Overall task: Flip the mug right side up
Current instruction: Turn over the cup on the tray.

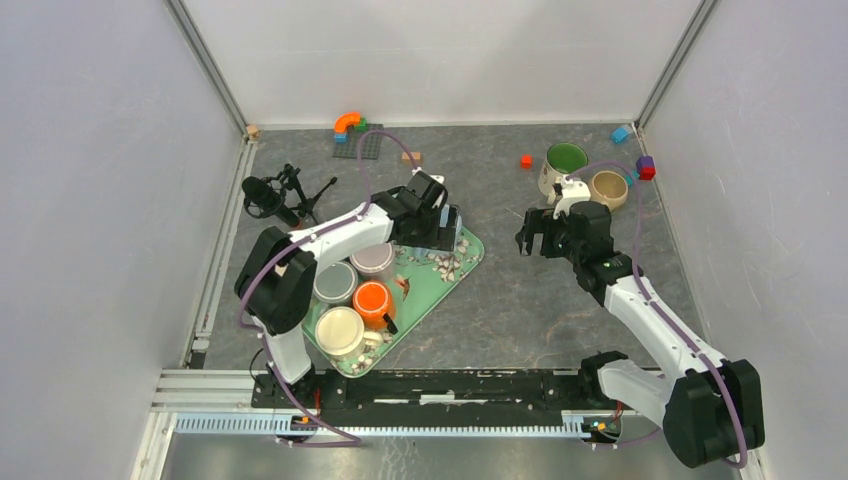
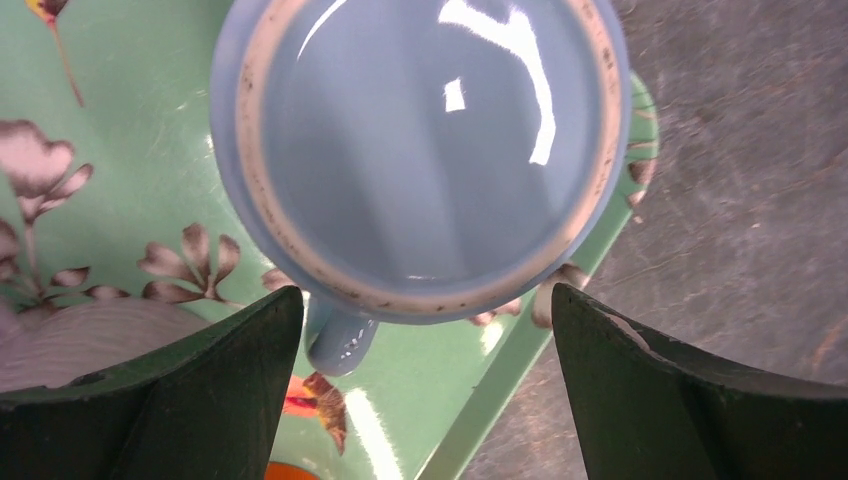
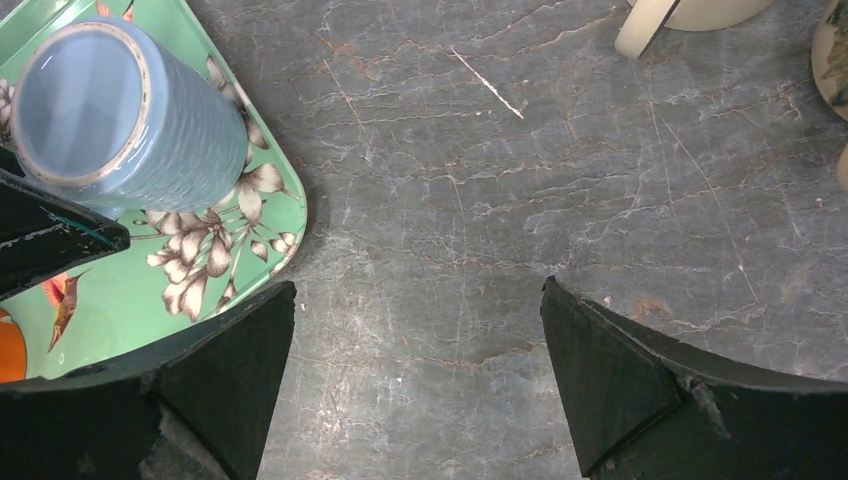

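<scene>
A pale blue mug (image 2: 420, 150) stands upside down on the right corner of a green flowered tray (image 2: 130, 140), base ring up, its handle (image 2: 340, 340) pointing toward my left wrist. My left gripper (image 2: 425, 290) hangs open just above it, one finger on each side, not touching. From above, the left gripper (image 1: 445, 225) hides most of the mug (image 1: 461, 236). The right wrist view shows the mug (image 3: 120, 115) at upper left. My right gripper (image 1: 535, 237) is open over bare table to the right of the tray, holding nothing (image 3: 418, 290).
The tray (image 1: 470, 262) also carries a grey mug (image 1: 372, 257), a grey bowl (image 1: 335, 282), an orange cup (image 1: 371, 297) and a cream mug (image 1: 339, 331). An upright white mug, green inside (image 1: 565, 162), and a beige bowl (image 1: 608, 188) stand back right. A microphone stand (image 1: 275, 195) is at left.
</scene>
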Robot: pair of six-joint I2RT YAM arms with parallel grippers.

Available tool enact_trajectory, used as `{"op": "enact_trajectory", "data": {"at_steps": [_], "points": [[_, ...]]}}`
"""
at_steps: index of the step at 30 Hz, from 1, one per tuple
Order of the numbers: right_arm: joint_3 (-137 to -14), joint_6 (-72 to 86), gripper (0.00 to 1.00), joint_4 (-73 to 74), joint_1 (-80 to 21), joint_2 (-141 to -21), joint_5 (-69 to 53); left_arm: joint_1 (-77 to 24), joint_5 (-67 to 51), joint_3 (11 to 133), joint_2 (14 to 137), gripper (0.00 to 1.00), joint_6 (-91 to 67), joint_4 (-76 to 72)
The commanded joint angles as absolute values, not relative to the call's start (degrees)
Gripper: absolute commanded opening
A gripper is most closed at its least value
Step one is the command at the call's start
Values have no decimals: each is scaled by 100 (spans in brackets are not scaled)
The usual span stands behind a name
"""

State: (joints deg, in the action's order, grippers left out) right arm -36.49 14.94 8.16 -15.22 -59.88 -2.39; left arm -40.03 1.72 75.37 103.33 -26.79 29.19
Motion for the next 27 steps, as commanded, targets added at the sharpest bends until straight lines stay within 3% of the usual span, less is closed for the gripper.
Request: {"op": "enact_trajectory", "data": {"at_steps": [1,6,14,27], "points": [[-3621,1411,98,586,-1556,-5915,-163,-4103,612,7641,10070,100,-2106,3175],[-3612,1414,98,571,-1562,-5922,-184,-4222,924,7808,10258,88,-1954,3345],[-3568,1414,98,479,-1561,-5837,-222,-4278,1077,8058,10533,60,-1790,3492],[-3350,1644,98,-192,-1558,-5698,-778,-4350,1306,8120,10777,50,-1778,3418]]}}
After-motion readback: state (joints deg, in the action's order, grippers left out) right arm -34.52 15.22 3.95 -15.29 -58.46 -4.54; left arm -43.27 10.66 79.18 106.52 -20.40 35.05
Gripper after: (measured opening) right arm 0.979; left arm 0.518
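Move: The blue mug stands upside down on the tray, its middle about 6 cm ahead of the left hand, 1 cm right and 2 cm lower, handle pointing back towards the fingers. The grey-pink mug is about 12 cm left and 2 cm back; the orange mug is 12 cm left and 10 cm back. From the right hand the blue mug lies about 16 cm left, 3 cm ahead and 8 cm below. Left hand shifts about 1 cm left and down, rolls left side up some 10 degrees, half-closing around the mug's handle. ##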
